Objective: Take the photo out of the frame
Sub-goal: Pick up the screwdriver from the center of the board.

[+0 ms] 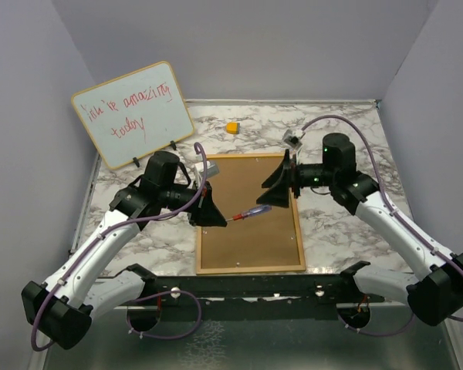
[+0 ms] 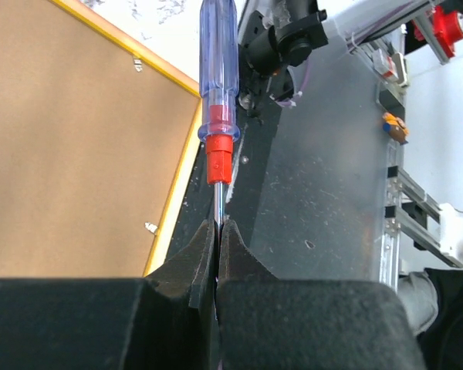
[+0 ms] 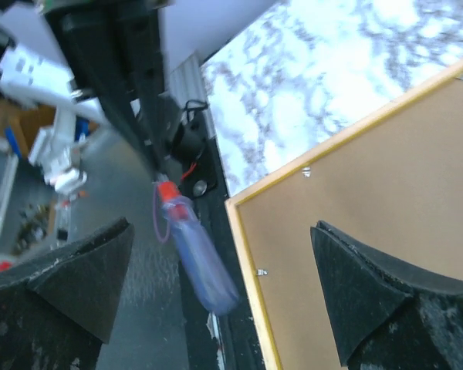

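The frame (image 1: 251,247) lies face down on the marble table, its brown back up and its thin yellow border showing all round. The photo is hidden under that back. My left gripper (image 1: 216,218) is over the frame's left edge, shut on the metal shaft of a screwdriver (image 1: 251,213). In the left wrist view the jaws (image 2: 217,231) pinch the shaft, and the red collar and clear blue handle (image 2: 218,77) point away. My right gripper (image 3: 222,226) stands wide open above the frame (image 3: 386,193). The blue handle (image 3: 197,254) hangs between its fingers without touching them.
A wood-edged whiteboard (image 1: 131,114) with red handwriting leans at the back left. A small yellow object (image 1: 231,127) lies behind the frame. Small metal clips (image 2: 150,227) (image 3: 306,171) sit along the frame's back. Grey walls enclose the table.
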Controlling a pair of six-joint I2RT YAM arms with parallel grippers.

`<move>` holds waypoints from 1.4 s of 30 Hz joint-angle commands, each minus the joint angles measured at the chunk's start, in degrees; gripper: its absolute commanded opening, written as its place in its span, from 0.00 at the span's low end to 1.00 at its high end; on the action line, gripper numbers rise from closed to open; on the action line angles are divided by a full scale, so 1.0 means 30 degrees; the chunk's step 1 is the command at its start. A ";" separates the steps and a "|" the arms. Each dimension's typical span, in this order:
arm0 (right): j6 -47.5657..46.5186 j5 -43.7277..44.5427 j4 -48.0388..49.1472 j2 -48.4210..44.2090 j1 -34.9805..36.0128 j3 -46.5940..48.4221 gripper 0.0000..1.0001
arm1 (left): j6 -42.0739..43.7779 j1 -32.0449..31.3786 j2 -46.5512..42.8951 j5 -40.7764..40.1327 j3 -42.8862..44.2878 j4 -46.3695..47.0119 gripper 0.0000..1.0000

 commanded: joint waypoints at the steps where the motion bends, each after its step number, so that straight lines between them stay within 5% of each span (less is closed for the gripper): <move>1: 0.7398 -0.4468 0.6131 0.1140 -0.3610 -0.1513 1.00 | 0.0183 0.0021 -0.0834 -0.1709 -0.0160 0.1096 0.00; 5: 0.7174 -0.3882 0.4867 0.0901 -0.3752 -0.1621 1.00 | -0.0134 0.0019 -0.1300 -0.2753 -0.0740 0.2030 0.00; 16: 1.1010 -0.6391 1.0878 0.0665 -0.3699 -0.4218 1.00 | -0.1581 -0.0012 -0.1596 -0.1050 -0.2124 0.5811 0.00; 21: 1.1316 -0.6158 1.1145 0.1618 -0.3221 -0.4089 0.99 | -0.2233 -0.0237 -0.2339 -0.1445 -0.2674 0.7519 0.00; 26: 1.2905 -0.5833 1.3005 0.2148 -0.2317 -0.3894 0.90 | -0.2289 -0.0271 -0.2426 -0.1869 -0.2789 0.8010 0.00; 42: 1.2222 -0.5567 1.1522 0.3046 -0.0745 -0.2288 0.68 | -0.2138 -0.0277 -0.1309 0.0220 -0.2602 0.8096 0.00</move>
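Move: From the right hand the screwdriver's handle lies about 4 cm back, 2 cm to the left and 2 cm lower. The board's middle is some 5 cm ahead of the right hand, 2 cm left and 24 cm below; the yellow block, down at that same level, is about 31 cm ahead and 7 cm left. The left hand still holds the screwdriver's shaft, with the handle about 6 cm to its right, 2 cm ahead and level. Swing the open right gripper some 4 cm forward and 3 cm right, then draw it back about 5 cm and ease it left over the screwdriver's handle, rolling it some 25 degrees with its forward side going down, and part-close the fingers around the handle without pinching yet. Keep the left pinch on the shaft and carry the screwdriver about 2 cm forward, slightly right and up, to meet it. ##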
